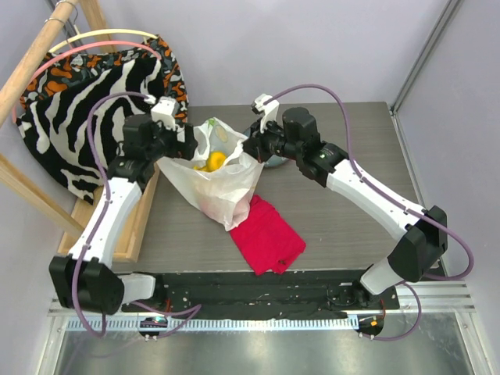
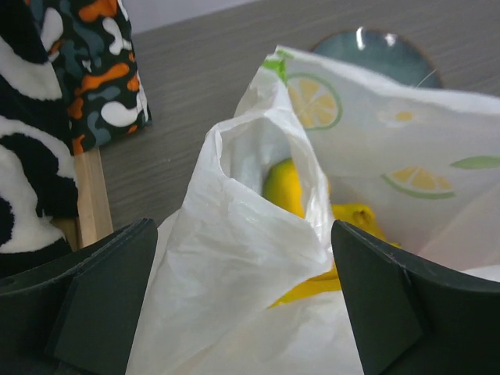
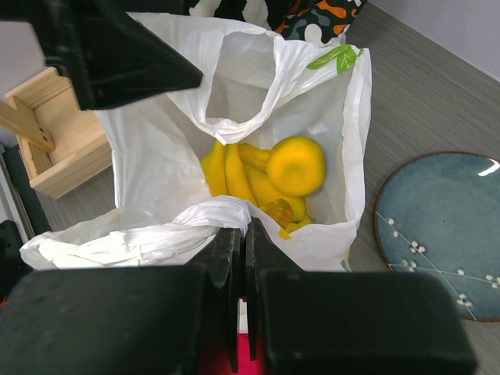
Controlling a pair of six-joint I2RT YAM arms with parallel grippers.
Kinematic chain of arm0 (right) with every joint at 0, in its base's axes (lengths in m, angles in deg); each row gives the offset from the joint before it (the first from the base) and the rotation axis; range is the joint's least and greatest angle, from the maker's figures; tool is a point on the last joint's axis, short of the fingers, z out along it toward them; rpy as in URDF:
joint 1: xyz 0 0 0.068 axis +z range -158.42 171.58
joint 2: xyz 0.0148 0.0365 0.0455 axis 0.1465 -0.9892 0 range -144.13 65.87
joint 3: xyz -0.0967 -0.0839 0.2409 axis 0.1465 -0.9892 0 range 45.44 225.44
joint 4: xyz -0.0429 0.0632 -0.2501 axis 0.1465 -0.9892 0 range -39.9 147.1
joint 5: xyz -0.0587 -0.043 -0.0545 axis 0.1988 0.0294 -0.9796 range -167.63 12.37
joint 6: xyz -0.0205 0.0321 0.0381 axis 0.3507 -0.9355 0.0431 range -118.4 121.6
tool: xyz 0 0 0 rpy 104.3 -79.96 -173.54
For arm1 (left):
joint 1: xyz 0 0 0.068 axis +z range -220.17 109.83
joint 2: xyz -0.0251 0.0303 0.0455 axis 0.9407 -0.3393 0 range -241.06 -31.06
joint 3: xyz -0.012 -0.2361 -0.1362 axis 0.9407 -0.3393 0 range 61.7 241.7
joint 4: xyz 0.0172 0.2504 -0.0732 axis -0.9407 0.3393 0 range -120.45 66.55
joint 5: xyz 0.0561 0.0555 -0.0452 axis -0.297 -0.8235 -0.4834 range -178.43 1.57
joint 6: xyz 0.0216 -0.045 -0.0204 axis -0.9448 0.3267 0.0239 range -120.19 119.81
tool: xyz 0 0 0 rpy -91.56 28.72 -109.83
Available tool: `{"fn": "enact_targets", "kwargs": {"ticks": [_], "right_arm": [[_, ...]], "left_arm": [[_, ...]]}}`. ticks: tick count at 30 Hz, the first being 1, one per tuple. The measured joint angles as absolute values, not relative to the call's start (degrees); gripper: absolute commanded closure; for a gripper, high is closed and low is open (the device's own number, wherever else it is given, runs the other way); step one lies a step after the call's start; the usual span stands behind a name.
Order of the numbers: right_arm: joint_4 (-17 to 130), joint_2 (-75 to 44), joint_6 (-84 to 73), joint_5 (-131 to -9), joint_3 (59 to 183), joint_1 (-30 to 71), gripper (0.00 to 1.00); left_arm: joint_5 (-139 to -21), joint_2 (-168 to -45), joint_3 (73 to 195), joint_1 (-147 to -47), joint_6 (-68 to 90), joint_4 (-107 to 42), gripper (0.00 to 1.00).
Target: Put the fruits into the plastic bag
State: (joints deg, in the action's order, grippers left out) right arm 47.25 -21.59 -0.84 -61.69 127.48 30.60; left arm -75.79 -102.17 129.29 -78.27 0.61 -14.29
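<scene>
The plastic bag (image 1: pixel 212 183) stands open mid-table, white with citrus prints. Inside lie yellow bananas (image 3: pixel 233 176) and a small orange (image 3: pixel 297 164); they also show from above (image 1: pixel 212 162). No other fruit shows. My right gripper (image 3: pixel 244 231) is shut on the bag's near rim (image 3: pixel 195 219) and holds it up; from above it is at the bag's right side (image 1: pixel 254 151). My left gripper (image 2: pixel 244 312) is open wide, its fingers (image 2: pixel 101 305) on either side of the bag's left rim (image 2: pixel 234 234); from above it is at the bag's left side (image 1: pixel 173 150).
A red folded cloth (image 1: pixel 266 234) lies in front of the bag. A dark blue-green plate (image 3: pixel 445 234) sits just right of the bag. Zebra-striped fabric (image 1: pixel 86 101) hangs on a wooden rack (image 1: pixel 23 187) at the back left. A wooden box (image 3: pixel 62 148) is beside the bag.
</scene>
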Motion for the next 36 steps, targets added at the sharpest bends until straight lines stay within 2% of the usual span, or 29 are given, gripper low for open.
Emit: {"fn": "enact_targets", "kwargs": {"ticks": [3, 6, 7, 9, 10, 13, 18, 22, 27, 32, 36], "right_arm": [[47.27, -21.57, -0.84, -61.38, 126.92, 30.6, 0.99], [47.23, -21.57, -0.84, -61.25, 126.44, 30.6, 0.99], [47.23, -21.57, -0.84, -61.25, 126.41, 30.6, 0.99], [47.25, -21.51, -0.79, -61.31, 126.41, 30.6, 0.99], [47.25, -21.46, -0.68, -61.53, 126.41, 30.6, 0.99], [47.31, -21.46, -0.4, -62.3, 126.41, 30.51, 0.99], [46.66, -22.16, 0.06, -63.41, 129.25, 29.75, 0.99], [45.74, -24.81, 1.42, -64.31, 138.02, 29.18, 0.99], [46.22, -27.15, 3.67, -65.64, 147.53, 28.83, 0.99], [47.45, -29.49, 5.07, -65.9, 150.41, 28.07, 0.99], [49.54, -32.59, 6.47, -65.42, 148.16, 27.28, 0.99]], "left_arm": [[-77.82, -106.39, 130.16, -79.45, -2.54, -12.24, 0.02], [-79.13, -108.84, 130.19, -80.82, -4.57, -10.95, 0.2], [-79.7, -109.32, 130.19, -81.28, -5.21, -10.51, 0.33], [-80.64, -109.87, 130.3, -81.72, -5.27, -9.81, 0.44], [-81.3, -110.15, 130.56, -81.87, -5.58, -9.24, 0.6], [-83.07, -111.16, 131.8, -82.0, -5.51, -8.02, 1.0], [-86.43, -112.14, 133.88, -82.0, -4.27, -5.29, 1.0], [-88.99, -111.88, 138.16, -80.93, 0.54, -2.69, 1.0], [-87.88, -106.04, 139.76, -73.22, 10.44, -3.34, 1.0], [-84.82, -97.08, 134.97, -68.74, 20.67, -8.26, 1.0], [-83.77, -92.75, 123.8, -68.71, 27.06, -16.02, 1.0]]}}
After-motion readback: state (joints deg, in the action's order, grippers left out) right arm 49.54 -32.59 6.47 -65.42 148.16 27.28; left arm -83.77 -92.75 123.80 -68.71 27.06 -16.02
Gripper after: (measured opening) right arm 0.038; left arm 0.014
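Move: The near-left rim of the plastic bag lies about 7 cm below the open left hand and 1 cm ahead; from the right hand, already gripping the opposite rim, it is some 16 cm left, 1 cm ahead and 6 cm lower. The fruit inside sits roughly 9 cm left, 1 cm ahead and 13 cm below the right hand; the empty plate is about 14 cm ahead of that hand, 1 cm left and 29 cm below. Left hand dips 6 cm, pinches the rim, then lifts and swings left as the right raises its rim 10 cm. ##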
